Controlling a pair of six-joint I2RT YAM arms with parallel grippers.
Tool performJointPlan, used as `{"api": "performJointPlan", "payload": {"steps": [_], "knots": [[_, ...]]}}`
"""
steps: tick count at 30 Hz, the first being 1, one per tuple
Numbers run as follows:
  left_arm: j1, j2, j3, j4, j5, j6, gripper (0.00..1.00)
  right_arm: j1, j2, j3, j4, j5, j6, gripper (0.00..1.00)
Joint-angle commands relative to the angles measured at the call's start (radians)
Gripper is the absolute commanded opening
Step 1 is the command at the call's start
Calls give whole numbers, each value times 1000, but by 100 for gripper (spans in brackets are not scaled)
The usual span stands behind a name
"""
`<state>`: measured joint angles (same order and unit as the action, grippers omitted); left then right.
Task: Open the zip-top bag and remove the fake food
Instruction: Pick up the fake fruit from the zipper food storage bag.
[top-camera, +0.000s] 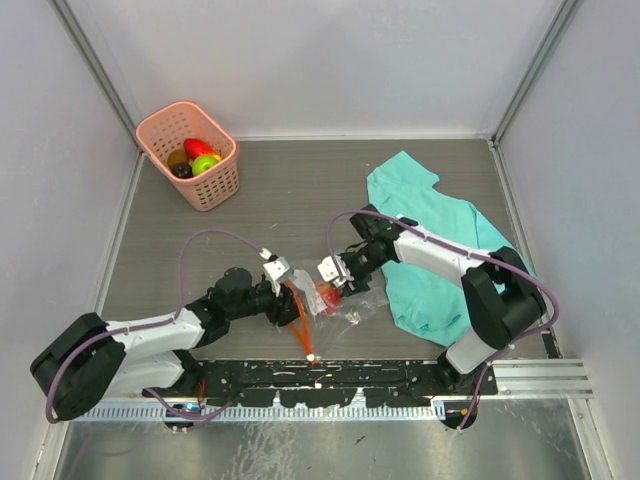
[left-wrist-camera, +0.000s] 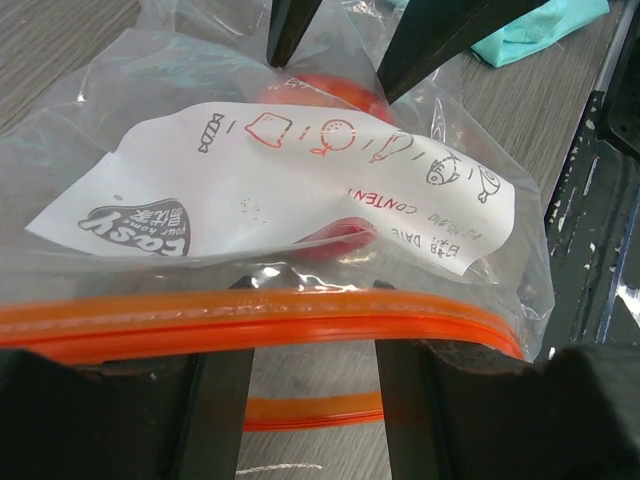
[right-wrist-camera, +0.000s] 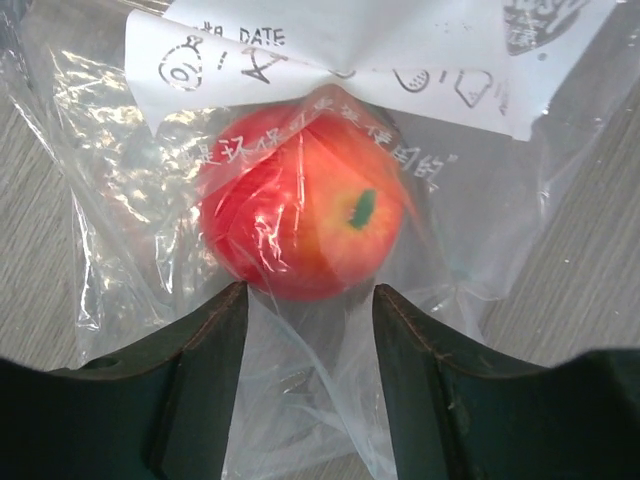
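Observation:
The zip-top bag (top-camera: 352, 306) lies crumpled on the table between my two grippers, its white label (left-wrist-camera: 280, 190) facing up. One lip of its red-orange zip strip (left-wrist-camera: 250, 325) runs across the tips of my left gripper (left-wrist-camera: 315, 295), and the other lip shows on the table between the fingers. That gripper (top-camera: 284, 292) stands open. Inside the bag is one piece of fake food, a red apple (right-wrist-camera: 300, 215). My right gripper (right-wrist-camera: 310, 300) is open just short of the apple, with loose clear film between its fingers. More fake food (top-camera: 197, 155) sits in the basket.
A pink basket (top-camera: 215, 185) stands at the back left. A teal cloth (top-camera: 430, 240) lies bunched on the right, under the right arm. Grey walls close in both sides, and a black rail (top-camera: 330, 380) runs along the near edge.

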<state>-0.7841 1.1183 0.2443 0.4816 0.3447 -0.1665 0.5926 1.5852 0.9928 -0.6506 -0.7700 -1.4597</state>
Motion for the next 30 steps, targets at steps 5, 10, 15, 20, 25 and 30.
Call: {"api": "performJointPlan", "payload": {"steps": [5, 10, 15, 20, 25, 30], "knots": [[-24, 59, 11, 156, -22, 27, 55, 41, 32, 13, 19, 18, 15, 49], [-40, 101, 24, 171, -55, 27, 60, 58, 41, 20, 19, 18, 28, 42], [-56, 126, 36, 178, -89, 25, 67, 66, 42, 26, 20, 10, 41, 37], [-68, 144, 46, 181, -116, 15, 72, 74, 48, 35, 12, -3, 48, 30], [-80, 187, 50, 203, -152, -6, 78, 80, 61, 48, 1, -29, 62, 23], [-88, 218, 55, 233, -164, -20, 81, 82, 84, 72, -22, -71, 80, 18]]}}
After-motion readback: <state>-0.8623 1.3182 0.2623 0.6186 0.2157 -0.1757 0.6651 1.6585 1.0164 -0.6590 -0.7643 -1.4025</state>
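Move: The last piece of fake fruit, red, lies in the bag about 8 cm to the right of the left gripper, 2 cm farther out and 3 cm lower. The orange zip mouth is centred some 2 cm right of that gripper and 3 cm back. The white label is about 4 cm right and 3 cm ahead. From the right gripper the fruit is about 4 cm left, 2 cm back and 3 cm down. Sink the left gripper about 3 cm through the zip mouth, easing it slightly right towards the fruit, and spread its fingers wide so they straddle the fruit inside the bag. Meanwhile draw the right gripper some 2 cm back, down and left, closing it nearly shut to pinch the bag film just behind the fruit. ##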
